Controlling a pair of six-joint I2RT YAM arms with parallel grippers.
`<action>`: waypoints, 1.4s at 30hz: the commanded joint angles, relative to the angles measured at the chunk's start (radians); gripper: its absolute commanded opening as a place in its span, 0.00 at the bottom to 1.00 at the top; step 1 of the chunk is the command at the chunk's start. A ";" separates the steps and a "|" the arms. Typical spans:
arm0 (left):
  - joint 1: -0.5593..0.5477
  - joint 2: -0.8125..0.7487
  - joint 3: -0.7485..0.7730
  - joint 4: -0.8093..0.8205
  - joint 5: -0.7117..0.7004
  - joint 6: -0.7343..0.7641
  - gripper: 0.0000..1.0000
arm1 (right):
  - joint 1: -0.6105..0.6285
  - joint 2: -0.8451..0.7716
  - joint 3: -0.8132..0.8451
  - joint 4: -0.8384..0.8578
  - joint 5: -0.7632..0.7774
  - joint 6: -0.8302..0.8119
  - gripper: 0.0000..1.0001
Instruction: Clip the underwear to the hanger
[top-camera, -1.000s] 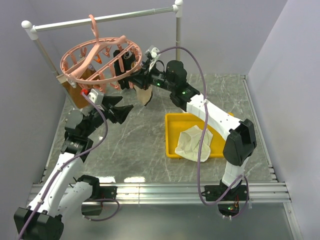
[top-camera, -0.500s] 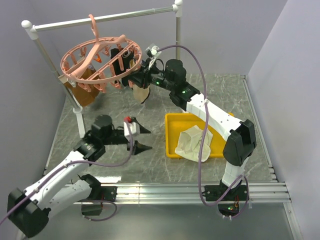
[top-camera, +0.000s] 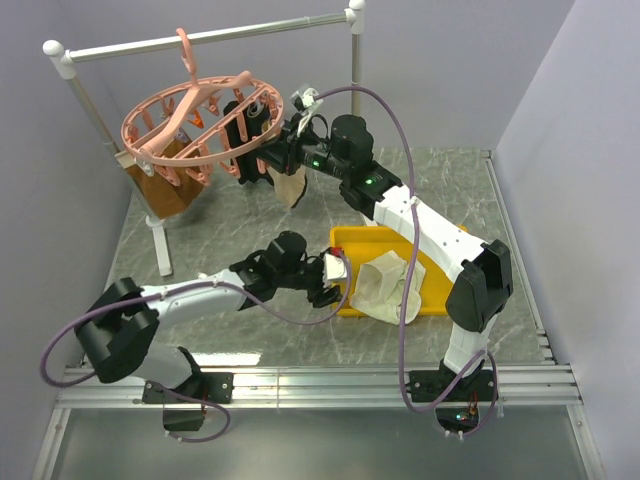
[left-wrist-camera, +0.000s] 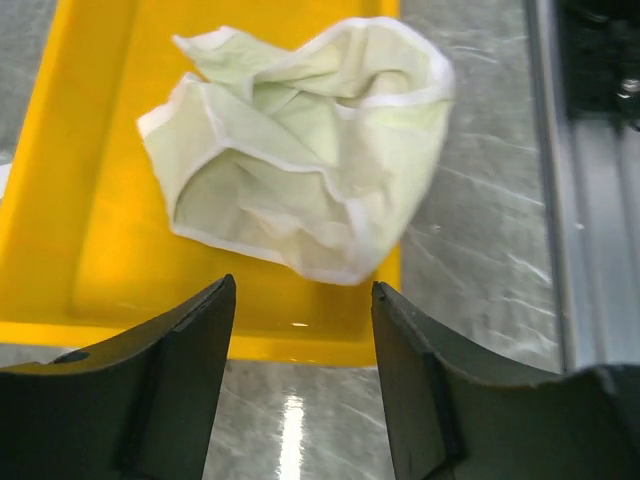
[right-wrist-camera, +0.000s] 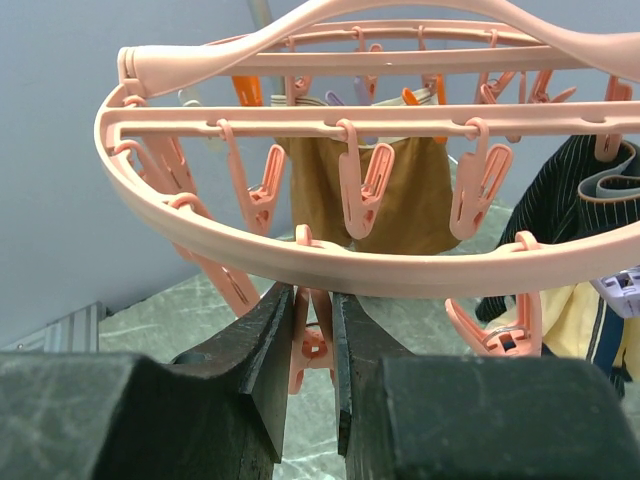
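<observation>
The underwear (top-camera: 385, 285) lies crumpled, pale cream, at the near end of a yellow tray (top-camera: 345, 240). The left wrist view shows the underwear (left-wrist-camera: 300, 150) just beyond my left gripper (left-wrist-camera: 302, 285). That left gripper (top-camera: 338, 280) is open and empty, low at the tray's (left-wrist-camera: 80, 200) near left edge. The pink hanger (top-camera: 205, 155) hangs by its hook from the rail. My right gripper (top-camera: 262, 160) reaches up to its right rim. In the right wrist view the right gripper (right-wrist-camera: 312, 295) is shut on a pink clip (right-wrist-camera: 312, 350) under the hanger ring (right-wrist-camera: 400, 270).
A white-and-grey rail (top-camera: 200, 38) spans the back left on two posts. A brown garment (top-camera: 165, 190), a black one (top-camera: 245, 125) and a tan-beige one (top-camera: 288, 188) hang from the hanger. Grey walls close in the left, back and right of the marble table.
My left arm has swung from beneath the hanger down and to the right, to the tray's edge, and its jaws have narrowed a little. The right arm has stayed on the clip.
</observation>
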 joint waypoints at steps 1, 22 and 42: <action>-0.002 0.070 0.087 0.064 -0.068 0.048 0.61 | 0.006 -0.044 0.060 0.025 0.012 -0.007 0.00; 0.017 0.370 0.328 -0.320 -0.239 0.175 0.53 | 0.001 -0.038 0.062 0.023 0.009 -0.039 0.00; 0.018 0.523 0.557 -0.176 -0.215 -0.188 0.59 | -0.002 -0.035 0.065 0.028 -0.006 -0.033 0.00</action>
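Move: The underwear lies crumpled in the yellow tray, about 16 cm to the left hand's right, some 4 cm ahead and 12 cm below. The tray's middle is about 20 cm right and 6 cm ahead of that hand, its near left corner only about 4 cm right and 4 cm back, both about 12 cm lower. From the right hand, the underwear is roughly 23 cm right, 14 cm back and 38 cm below. Bring the left gripper forward about 8 cm and a little right, then lower it beside the tray's left side, tipping the fingertips down some 25 degrees. Staying low, draw it left and back about 6 cm, then lift slightly and go right and forward over the tray towards the underwear's far left part, fingers still about half open. Keep the right gripper still on its clip. ##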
